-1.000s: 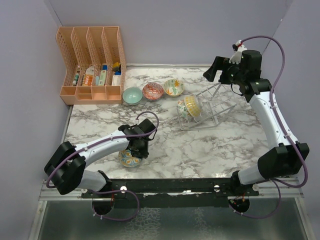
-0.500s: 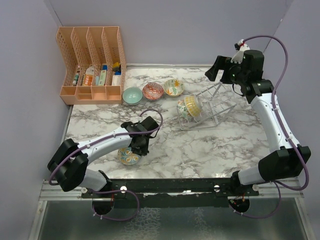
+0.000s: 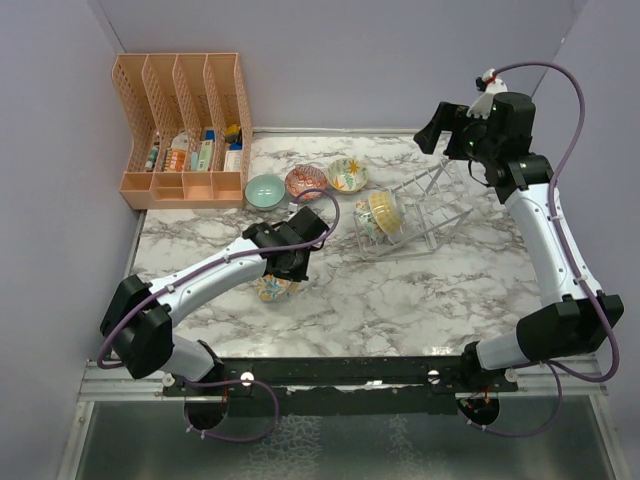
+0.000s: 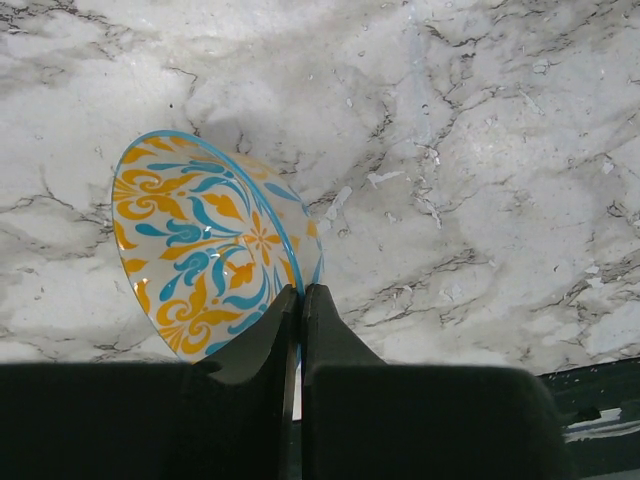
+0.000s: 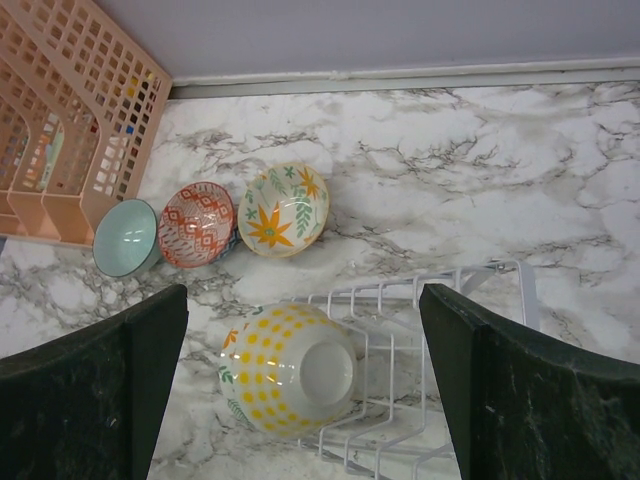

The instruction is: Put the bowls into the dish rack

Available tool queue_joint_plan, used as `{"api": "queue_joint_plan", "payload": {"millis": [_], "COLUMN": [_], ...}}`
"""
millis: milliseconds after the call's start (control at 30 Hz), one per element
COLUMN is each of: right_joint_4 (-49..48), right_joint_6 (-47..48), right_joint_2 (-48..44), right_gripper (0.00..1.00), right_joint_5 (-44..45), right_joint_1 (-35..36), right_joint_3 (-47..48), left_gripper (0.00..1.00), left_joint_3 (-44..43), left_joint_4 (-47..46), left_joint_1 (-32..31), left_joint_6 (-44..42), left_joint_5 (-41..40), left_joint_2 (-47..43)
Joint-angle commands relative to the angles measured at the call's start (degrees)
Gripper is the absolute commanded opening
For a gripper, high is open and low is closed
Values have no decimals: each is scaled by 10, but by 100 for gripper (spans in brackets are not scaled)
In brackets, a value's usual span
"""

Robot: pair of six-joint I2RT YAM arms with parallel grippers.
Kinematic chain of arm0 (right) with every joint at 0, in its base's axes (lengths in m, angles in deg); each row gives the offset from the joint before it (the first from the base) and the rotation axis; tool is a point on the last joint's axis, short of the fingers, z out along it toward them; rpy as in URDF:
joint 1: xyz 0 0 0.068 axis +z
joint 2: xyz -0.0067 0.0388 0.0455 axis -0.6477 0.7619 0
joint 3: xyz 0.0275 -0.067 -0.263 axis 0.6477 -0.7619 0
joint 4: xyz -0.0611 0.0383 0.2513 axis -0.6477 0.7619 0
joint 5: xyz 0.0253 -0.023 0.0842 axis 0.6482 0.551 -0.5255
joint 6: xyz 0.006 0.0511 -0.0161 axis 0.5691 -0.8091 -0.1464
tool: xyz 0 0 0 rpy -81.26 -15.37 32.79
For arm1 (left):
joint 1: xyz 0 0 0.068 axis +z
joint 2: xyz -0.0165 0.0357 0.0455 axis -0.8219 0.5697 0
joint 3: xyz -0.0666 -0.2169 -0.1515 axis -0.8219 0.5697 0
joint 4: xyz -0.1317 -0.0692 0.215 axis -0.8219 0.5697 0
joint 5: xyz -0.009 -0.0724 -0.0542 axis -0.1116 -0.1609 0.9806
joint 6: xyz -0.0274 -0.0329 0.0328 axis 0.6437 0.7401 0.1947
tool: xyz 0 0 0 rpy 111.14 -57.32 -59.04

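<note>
My left gripper (image 3: 287, 268) (image 4: 300, 291) is shut on the rim of a bowl with a yellow-and-blue pattern (image 3: 271, 290) (image 4: 213, 243), which hangs tilted just over the marble. The wire dish rack (image 3: 428, 212) (image 5: 497, 268) holds a yellow-dotted bowl (image 3: 385, 212) (image 5: 290, 370) on edge, with a second bowl (image 3: 364, 219) close behind it. Three more bowls stand in a row on the table: pale teal (image 3: 265, 190) (image 5: 125, 237), red-patterned (image 3: 306, 182) (image 5: 196, 224) and orange-flowered (image 3: 347, 174) (image 5: 283, 209). My right gripper (image 3: 438, 127) (image 5: 300, 295) hovers open, high above the rack, holding nothing.
An orange slotted organizer (image 3: 185, 120) (image 5: 70, 120) with small items in it stands at the back left, beside the teal bowl. Lilac walls close in the table at the back and both sides. The arm bases sit on a black rail (image 3: 340, 372) at the near edge.
My left gripper has closed on the patterned bowl's rim and carried it from near the front edge away and to the right, tilting it. The right arm rose slightly.
</note>
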Motion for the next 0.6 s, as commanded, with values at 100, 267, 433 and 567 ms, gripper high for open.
{"api": "queue_joint_plan", "payload": {"millis": [100,267,433,567], "right_joint_4": [6,7,11,14], "right_joint_6": [6,5,5,6], "right_joint_2": [6,2,-1,-1], "right_gripper": [99,99,99,99], "right_joint_5": [20,25,34,39], "right_joint_1": [-3,-4,-9,-10], "right_joint_3": [15,14,24,36], "left_gripper": [0,0,0,0], "left_joint_3": [-43,-175,-266,-262], "left_joint_4": [-8,-15,-103,-215], "left_joint_1": [2,34,83,122], "left_joint_6": [-34,-34,26,109], "left_joint_5": [-39,-19,85,194], "left_joint_2": [-6,11,24,27]}}
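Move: The left gripper already holds the blue-and-orange bowl by its rim, clear of the table. The dish rack lies about 15 cm ahead of it, 26 cm to its right and 5 cm below; the yellow-dotted bowl inside sits about 16 cm ahead, 19 cm right. Roughly 8 cm lower stand the red bowl, 24 cm ahead and 2 cm right, and the leaf bowl, 26 cm ahead and 11 cm right. From the idle right gripper, the rack is some 5 cm back, 4 cm left and 27 cm below. Keep the left gripper's pinch on the blue-and-orange bowl's rim and, after barely stirring, lift it fast by about 18 cm while carrying it 11 cm forward and somewhat right, out over the table's middle beside the rack. Swing the fingers forward and to the right as you climb, some 35 degrees in all. ##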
